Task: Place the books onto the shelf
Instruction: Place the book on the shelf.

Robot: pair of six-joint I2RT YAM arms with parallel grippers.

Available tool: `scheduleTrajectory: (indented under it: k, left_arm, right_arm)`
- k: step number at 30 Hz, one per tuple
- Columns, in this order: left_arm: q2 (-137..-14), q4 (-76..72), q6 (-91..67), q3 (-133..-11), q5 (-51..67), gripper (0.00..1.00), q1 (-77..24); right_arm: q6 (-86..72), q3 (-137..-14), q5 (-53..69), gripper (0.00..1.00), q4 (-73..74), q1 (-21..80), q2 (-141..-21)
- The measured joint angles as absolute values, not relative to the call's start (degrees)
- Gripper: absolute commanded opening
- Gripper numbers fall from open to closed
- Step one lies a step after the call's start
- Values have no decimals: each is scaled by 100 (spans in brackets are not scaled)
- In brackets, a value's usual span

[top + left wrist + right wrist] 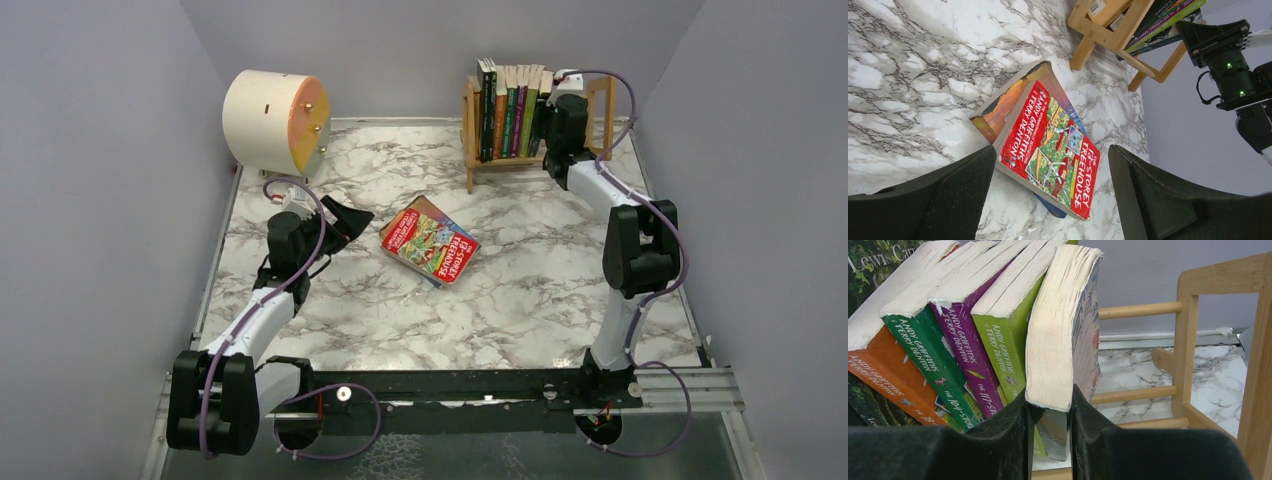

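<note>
The light-wood shelf (pixel 470 135) stands at the back right with several books (pixel 508 110) upright in it. My right gripper (pixel 1049 410) is shut on the lower corner of the rightmost book (pixel 1060 330), whose pale page edges face me as it leans against a lime-green one (pixel 1005 325). Bare rails (pixel 1140 310) lie to its right. A small stack lies flat mid-table: a red book (pixel 1050 145) over an orange-and-blue book (pixel 1053 207). My left gripper (pixel 1052 167) hangs open to the left of the stack, touching nothing.
A cream cylinder (pixel 270 120) with an orange face sits at the back left. Grey walls close in the marble table (pixel 540 290) on three sides. The right arm (pixel 1233 65) reaches up to the shelf's right end (pixel 605 110).
</note>
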State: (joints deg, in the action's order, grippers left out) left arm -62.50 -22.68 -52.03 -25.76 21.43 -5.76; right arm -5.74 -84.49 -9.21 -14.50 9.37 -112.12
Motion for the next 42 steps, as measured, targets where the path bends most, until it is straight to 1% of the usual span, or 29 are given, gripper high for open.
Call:
scheduleTrajectory:
  k: [4, 6, 12, 25, 31, 39, 40, 42]
  left_arm:
    - [-6204, -2270, -5210, -2571, 2143, 76, -576]
    - [-6193, -2270, -5214, -2565, 2143, 76, -576]
    - [-6191, -2268, -5218, -2534, 2143, 76, -576]
    - [-6191, -2270, -5218, -2532, 2143, 76, -576]
    - [-6191, -2270, -5218, -2532, 2143, 76, -576]
    - [-6191, -2270, -5218, -2530, 2143, 76, -576]
    - [-6191, -2270, -5218, -2530, 2143, 76, -576]
    - [-6191, -2270, -5218, -2530, 2143, 76, -576]
  right_arm:
    - [-587, -8427, -1033, 35, -1450, 989, -11201]
    - [-679, -8331, -1028, 39, -1350, 1022, -11157]
    - [-836, -7905, -1022, 40, -541, 1164, -11312]
    - [-1024, -7935, -1175, 42, -432, 1194, -11332]
    - [-1041, -7658, -1262, 42, -412, 1194, -10927]
    - [-1092, -7555, -1396, 42, -412, 1194, -10016]
    - [-1094, -7607, -1490, 44, -386, 1194, -9885]
    - [-1094, -7666, -1553, 51, -379, 1194, -9859]
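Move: The right fingers already pinch the spine of the black-spined book near its top, with the book in the shelf; its middle lies about 6 cm ahead and 6 cm below. The light green book stands about 4 cm left and 6 cm ahead of the hand, and the shelf's right end frame roughly 11 cm right and 5 cm ahead. From the idle left hand, the black-spined book is about 31 cm ahead and 40 cm right, slightly lower. The right fingers open and let go of the black-spined book's spine. The hand sinks about 9 cm and draws back 4 cm, tipping some 15 degrees downward; after a brief pause it climbs to slightly above its starting height, easing farther back from the shelf as the fingers level out most of the way. ##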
